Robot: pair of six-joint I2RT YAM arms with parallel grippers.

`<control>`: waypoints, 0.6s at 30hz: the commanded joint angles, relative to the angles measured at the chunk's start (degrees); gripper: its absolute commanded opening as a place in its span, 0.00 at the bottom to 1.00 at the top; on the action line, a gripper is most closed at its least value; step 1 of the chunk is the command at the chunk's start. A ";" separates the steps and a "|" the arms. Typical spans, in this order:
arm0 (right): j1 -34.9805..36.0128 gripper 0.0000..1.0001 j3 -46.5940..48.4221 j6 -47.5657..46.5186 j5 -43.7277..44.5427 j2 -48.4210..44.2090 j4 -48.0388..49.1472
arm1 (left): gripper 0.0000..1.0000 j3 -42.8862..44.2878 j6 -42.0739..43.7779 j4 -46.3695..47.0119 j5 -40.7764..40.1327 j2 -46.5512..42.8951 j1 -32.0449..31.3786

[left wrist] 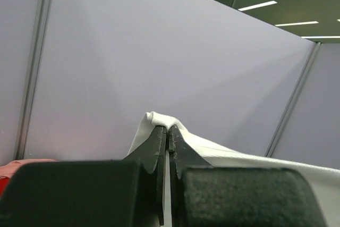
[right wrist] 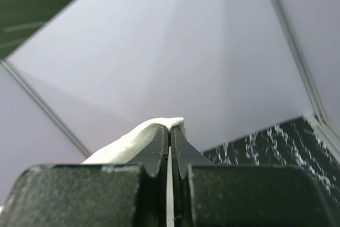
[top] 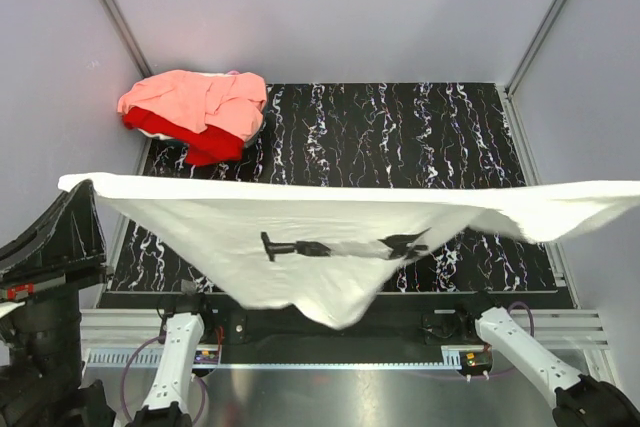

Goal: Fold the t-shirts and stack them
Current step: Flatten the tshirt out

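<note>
A white t-shirt (top: 300,217) with a black graphic print (top: 340,246) hangs stretched in the air across the whole top view, sagging to a point in the middle near the front. My left gripper (top: 82,187) (left wrist: 168,127) is shut on its left end, white cloth (left wrist: 223,155) bunched over the fingertips. My right gripper (right wrist: 170,127) is shut on the other end, cloth (right wrist: 127,142) draped to its left; in the top view it is off the right edge. A salmon-pink t-shirt (top: 200,99) lies crumpled on a red t-shirt (top: 185,137) at the table's back left corner.
The black marbled tabletop (top: 400,137) lies below the hanging shirt. Grey walls (top: 330,7) close in the back and both sides. Both arm bases (top: 180,347) (top: 500,332) stand on the metal rail at the near edge.
</note>
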 commanded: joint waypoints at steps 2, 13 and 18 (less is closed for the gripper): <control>0.12 0.00 1.58 -9.91 7.38 1.43 11.24 | 0.00 -1.60 -0.83 6.20 -0.10 -0.36 0.27; 5.82 0.00 10.29 -22.40 23.68 22.57 8.88 | 0.00 -11.35 -6.19 7.78 2.89 8.68 0.27; 7.60 0.00 -7.95 -29.08 26.46 33.46 21.87 | 0.00 -22.93 -6.55 7.18 2.54 18.23 0.27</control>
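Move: High over the table, both hands still hold the white t-shirt by its corners. From the left hand, the middle of the bare tabletop lies about 32 cm ahead, 25 cm to the right and 60 cm down; the coral and red pile is some 45 cm ahead, 6 cm left, 54 cm lower. From the right hand, that tabletop middle is about 32 cm ahead, 35 cm left and 59 cm down, the pile some 44 cm ahead and 65 cm left. Flinging the stretched t-shirt forward, both hands keep their corners pinched. After a short draw back, with the right also rising about 5 cm, they speed out over the table by some 15 cm, the left sinking about 7 cm. Both wrists end tipping down, the right also rolling and turning clockwise. ##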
